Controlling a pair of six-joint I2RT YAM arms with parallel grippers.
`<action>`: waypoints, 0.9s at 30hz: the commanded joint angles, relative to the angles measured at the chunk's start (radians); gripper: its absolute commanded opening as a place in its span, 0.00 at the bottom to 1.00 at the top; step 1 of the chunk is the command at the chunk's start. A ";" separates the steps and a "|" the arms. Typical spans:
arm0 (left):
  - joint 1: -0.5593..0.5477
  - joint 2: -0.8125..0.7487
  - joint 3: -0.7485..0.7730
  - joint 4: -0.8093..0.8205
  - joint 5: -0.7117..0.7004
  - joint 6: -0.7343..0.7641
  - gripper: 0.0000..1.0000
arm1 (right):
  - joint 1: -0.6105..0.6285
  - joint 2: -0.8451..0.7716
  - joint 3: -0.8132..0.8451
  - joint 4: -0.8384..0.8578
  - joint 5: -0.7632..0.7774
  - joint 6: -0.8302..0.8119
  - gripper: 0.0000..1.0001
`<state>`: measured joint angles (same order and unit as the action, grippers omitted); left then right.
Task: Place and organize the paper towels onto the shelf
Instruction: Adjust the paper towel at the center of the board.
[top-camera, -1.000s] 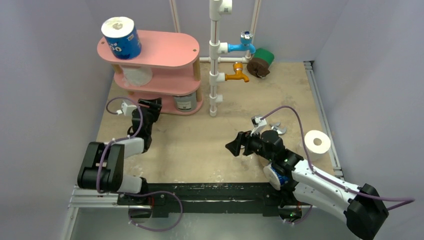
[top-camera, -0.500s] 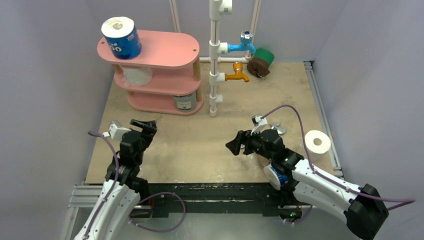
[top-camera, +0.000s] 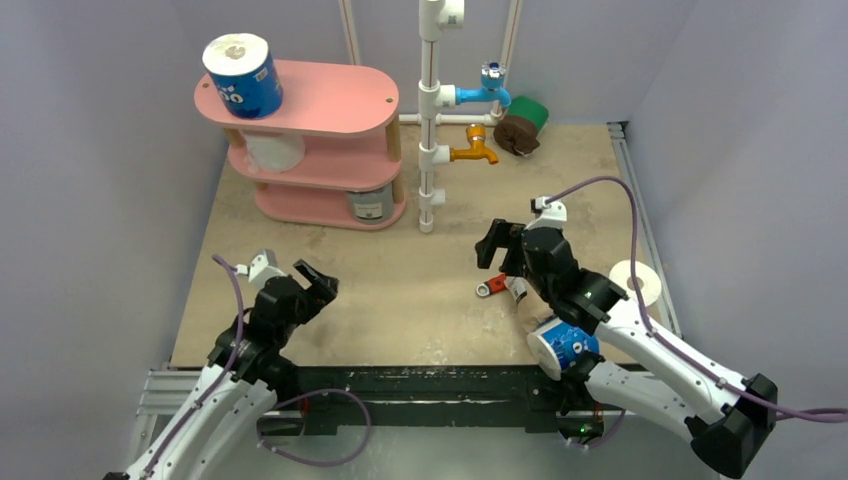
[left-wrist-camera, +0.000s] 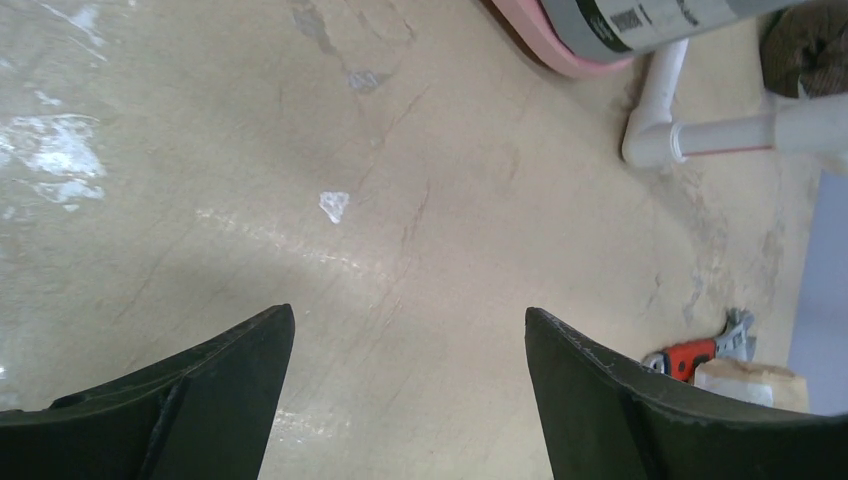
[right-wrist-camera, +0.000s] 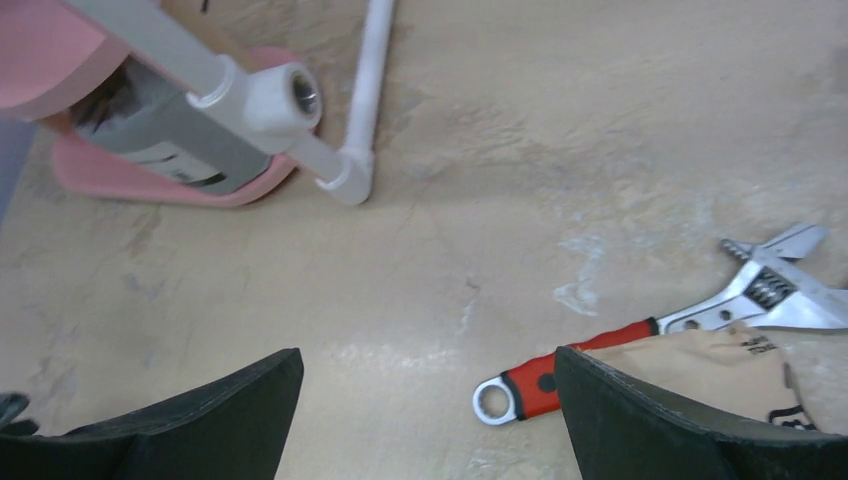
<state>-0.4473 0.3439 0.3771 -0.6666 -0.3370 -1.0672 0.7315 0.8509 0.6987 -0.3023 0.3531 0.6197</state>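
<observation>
The pink shelf (top-camera: 330, 100) stands at the back left. A blue printed paper towel roll (top-camera: 243, 75) stands on its top board, a white one (top-camera: 275, 150) on the middle board and a grey one (top-camera: 370, 203) on the bottom board (right-wrist-camera: 90, 175). Green and brown rolls (top-camera: 522, 125) lie at the back right. A bare white roll (top-camera: 638, 282) stands at the right edge, and a blue-and-white one (top-camera: 563, 345) sits by the right arm. My left gripper (top-camera: 318, 283) (left-wrist-camera: 408, 320) hangs open and empty over bare table. My right gripper (top-camera: 497, 245) (right-wrist-camera: 428, 360) is open and empty beside a brown-wrapped roll (right-wrist-camera: 720, 375).
A red-handled wrench (top-camera: 490, 287) (right-wrist-camera: 560, 375) lies on the table by the brown roll. The white pipe frame (top-camera: 430, 120) with blue and orange taps rises just right of the shelf. Grey walls close in the left, back and right sides.
My left arm has drawn back from the shelf's bottom tier to the near left, its jaws wider. My right gripper has swung toward the back and opened wider, uncovering the wrench.
</observation>
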 joint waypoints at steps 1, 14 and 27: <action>-0.044 0.077 0.005 0.129 0.080 0.054 0.85 | -0.027 0.075 0.119 -0.238 0.207 0.060 0.99; -0.045 0.314 -0.119 0.538 0.317 0.008 0.85 | -0.124 0.072 0.100 -0.402 0.243 0.203 0.99; -0.045 0.454 -0.166 0.748 0.414 -0.038 0.85 | -0.170 0.146 -0.015 -0.398 0.212 0.398 0.99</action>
<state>-0.4870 0.7757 0.2310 -0.0380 0.0219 -1.0847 0.5659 1.0412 0.7300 -0.7280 0.5934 0.9321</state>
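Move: From the right gripper, the brown paper-wrapped towel roll lies about 12 cm right and some 5 cm back, around 14 cm below. The wrench handle is level ahead and about 3 cm left-hand-side short of straight below, 3 cm right. The blue roll lies about 15 cm back and 18 cm right; the standing white roll is some 31 cm right, 4 cm back. From the left gripper, the brown roll is roughly 51 cm right, level ahead and 6 cm lower; the grey shelved roll is about 24 cm ahead, 11 cm right. Swing the open right gripper about 10 cm to the right and nearly as far down, over the brown-wrapped roll, tipping its fingers steeply down while turning clockwise. Meanwhile bring the open left gripper rightward towards the middle of the table, sinking a little and turning some 20 degrees clockwise. Keep both grippers empty. ##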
